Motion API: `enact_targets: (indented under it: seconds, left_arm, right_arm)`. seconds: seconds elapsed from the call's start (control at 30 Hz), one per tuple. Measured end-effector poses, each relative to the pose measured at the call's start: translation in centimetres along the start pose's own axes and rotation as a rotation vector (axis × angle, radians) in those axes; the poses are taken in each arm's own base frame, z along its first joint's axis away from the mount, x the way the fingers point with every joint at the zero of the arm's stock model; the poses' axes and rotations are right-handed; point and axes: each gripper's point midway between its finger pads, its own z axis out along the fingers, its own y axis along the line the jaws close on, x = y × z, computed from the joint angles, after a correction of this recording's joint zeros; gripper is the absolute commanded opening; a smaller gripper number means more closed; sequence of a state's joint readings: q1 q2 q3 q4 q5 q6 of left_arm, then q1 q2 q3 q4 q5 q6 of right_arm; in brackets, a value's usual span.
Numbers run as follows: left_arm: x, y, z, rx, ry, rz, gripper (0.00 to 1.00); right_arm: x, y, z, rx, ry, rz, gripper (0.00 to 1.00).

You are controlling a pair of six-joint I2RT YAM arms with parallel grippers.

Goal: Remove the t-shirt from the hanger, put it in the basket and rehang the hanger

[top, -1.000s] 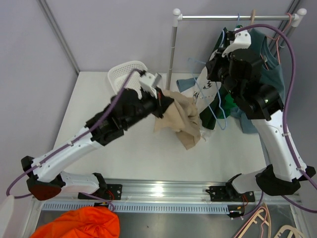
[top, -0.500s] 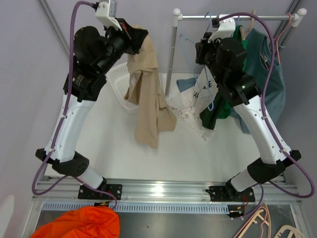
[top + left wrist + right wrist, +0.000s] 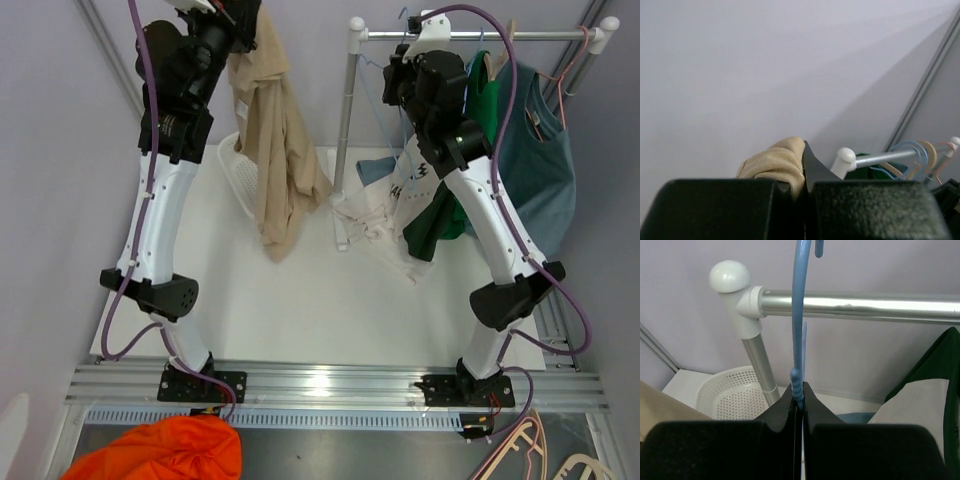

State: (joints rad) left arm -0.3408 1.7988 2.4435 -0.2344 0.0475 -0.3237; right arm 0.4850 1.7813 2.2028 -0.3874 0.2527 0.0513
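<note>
The tan t-shirt (image 3: pixel 272 150) hangs free in the air at the upper left, off the hanger. My left gripper (image 3: pixel 236 14) is raised high and shut on its top fold, which shows between the jaws in the left wrist view (image 3: pixel 775 162). My right gripper (image 3: pixel 396 78) is shut on the thin blue hanger (image 3: pixel 798 315), which is bare. It holds the hanger upright just in front of the left end of the metal rail (image 3: pixel 855 304). In the top view the hanger (image 3: pixel 374 66) shows only as a faint blue line.
A white perforated basket (image 3: pixel 232 165) sits on the table, partly behind the tan shirt. Green (image 3: pixel 490 95) and teal (image 3: pixel 545 150) garments hang on the rail (image 3: pixel 500 36). White and blue clothes (image 3: pixel 378 215) lie under it. An orange cloth (image 3: pixel 160 455) lies below the table's front.
My left arm has pulled the tan t-shirt away from the blue hanger, up and to the far left. My right arm has moved the blue hanger sideways to the rail's left end.
</note>
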Motion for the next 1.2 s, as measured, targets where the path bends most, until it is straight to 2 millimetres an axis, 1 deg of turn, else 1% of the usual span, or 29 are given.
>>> enact_targets:
  seconds: [0.1,0.23,0.3,0.37,0.4,0.43,0.5,0.57,0.6,0.7,0.77,0.8,0.9,0.97,1.03,1.07,1.1,1.13,1.17,1.2]
  left_arm:
    - [-1.1,1.1,0.6,-0.015,-0.058,0.029,0.01]
    - [-2.2,1.9,1.4,-0.034,-0.136,0.072,0.01]
    - [-2.1,2.6,1.9,-0.056,-0.167,0.096,0.01]
    - [-1.5,3.6,2.7,-0.080,-0.185,0.114,0.01]
    - [-0.7,4.3,3.3,-0.093,-0.185,0.122,0.01]
    - [0.2,5.0,3.8,-0.107,-0.176,0.128,0.01]
    - [2.8,6.8,4.8,-0.135,-0.139,0.133,0.01]
    - [6.2,8.8,5.5,-0.172,-0.076,0.127,0.01]
    - [8.3,10.1,5.8,-0.200,-0.036,0.121,0.01]
    - [14.0,13.1,5.6,-0.279,0.086,0.090,0.01]
    - [17.7,14.8,5.0,-0.335,0.173,0.058,0.01]
    - [19.2,15.5,4.7,-0.358,0.212,0.042,0.01]
    - [23.2,17.1,3.5,-0.422,0.320,-0.024,0.01]
    - [25.3,18.2,2.4,-0.472,0.383,-0.080,0.01]
    - [27.1,19.4,1.1,-0.525,0.439,-0.134,0.02]
    - [27.9,20.1,0.3,-0.555,0.463,-0.159,0.07]
    - [28.8,20.8,-0.6,-0.591,0.493,-0.184,0.15]
    - [29.5,21.4,-1.4,-0.622,0.522,-0.202,0.38]
    - [30.4,22.0,-2.3,-0.654,0.552,-0.222,0.47]
    - [31.0,22.4,-3.0,-0.678,0.576,-0.235,0.56]
  right_arm:
    - [0.5,-0.6,1.9,-0.001,0.001,0.004,0.00]
    - [1.6,-1.6,4.0,0.005,0.007,0.013,0.00]
    - [2.3,-2.1,5.0,0.007,0.016,0.015,0.00]
    - [3.2,-2.3,5.7,0.006,0.029,0.015,0.00]
    - [3.6,-2.2,6.0,0.003,0.037,0.015,0.00]
    - [4.0,-2.2,6.2,0.000,0.044,0.014,0.00]
    - [4.7,-1.9,6.5,-0.010,0.056,0.015,0.00]
    - [4.9,-1.6,6.6,-0.024,0.062,0.016,0.00]
    - [4.9,-1.5,6.5,-0.030,0.062,0.018,0.00]
    - [5.1,-0.9,6.7,-0.050,0.057,0.026,0.00]
    - [5.8,-0.6,6.8,-0.059,0.068,0.028,0.00]
    - [6.4,-0.4,6.8,-0.062,0.080,0.028,0.05]
    - [6.7,0.1,6.7,-0.069,0.087,0.029,0.32]
    - [6.6,0.4,6.5,-0.074,0.086,0.026,0.39]
    - [6.5,0.5,6.3,-0.076,0.088,0.023,0.43]
    - [6.4,0.5,6.1,-0.075,0.090,0.020,0.46]
    - [6.3,0.5,5.9,-0.074,0.091,0.019,0.56]
    - [6.2,0.5,5.7,-0.072,0.090,0.020,0.62]
    - [5.9,0.4,5.3,-0.070,0.087,0.022,0.68]
    - [5.6,0.3,5.0,-0.065,0.085,0.022,0.79]
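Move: The left hand holds the t-shirt; the basket lies about 14 cm ahead, 5 cm left and 57 cm below, the rod's end cap some 12 cm ahead, 18 cm right and 12 cm down. The right hand holds the blue hanger; its stretch of rod is about 9 cm ahead, 2 cm left and 2 cm up, the end cap 7 cm left at that reach and height, the green garment 7 cm ahead, 11 cm right and 20 cm down. Left lowers t-shirt 35 cm, also forward, into the basket; right takes hanger forward-down onto the rod; both open. ##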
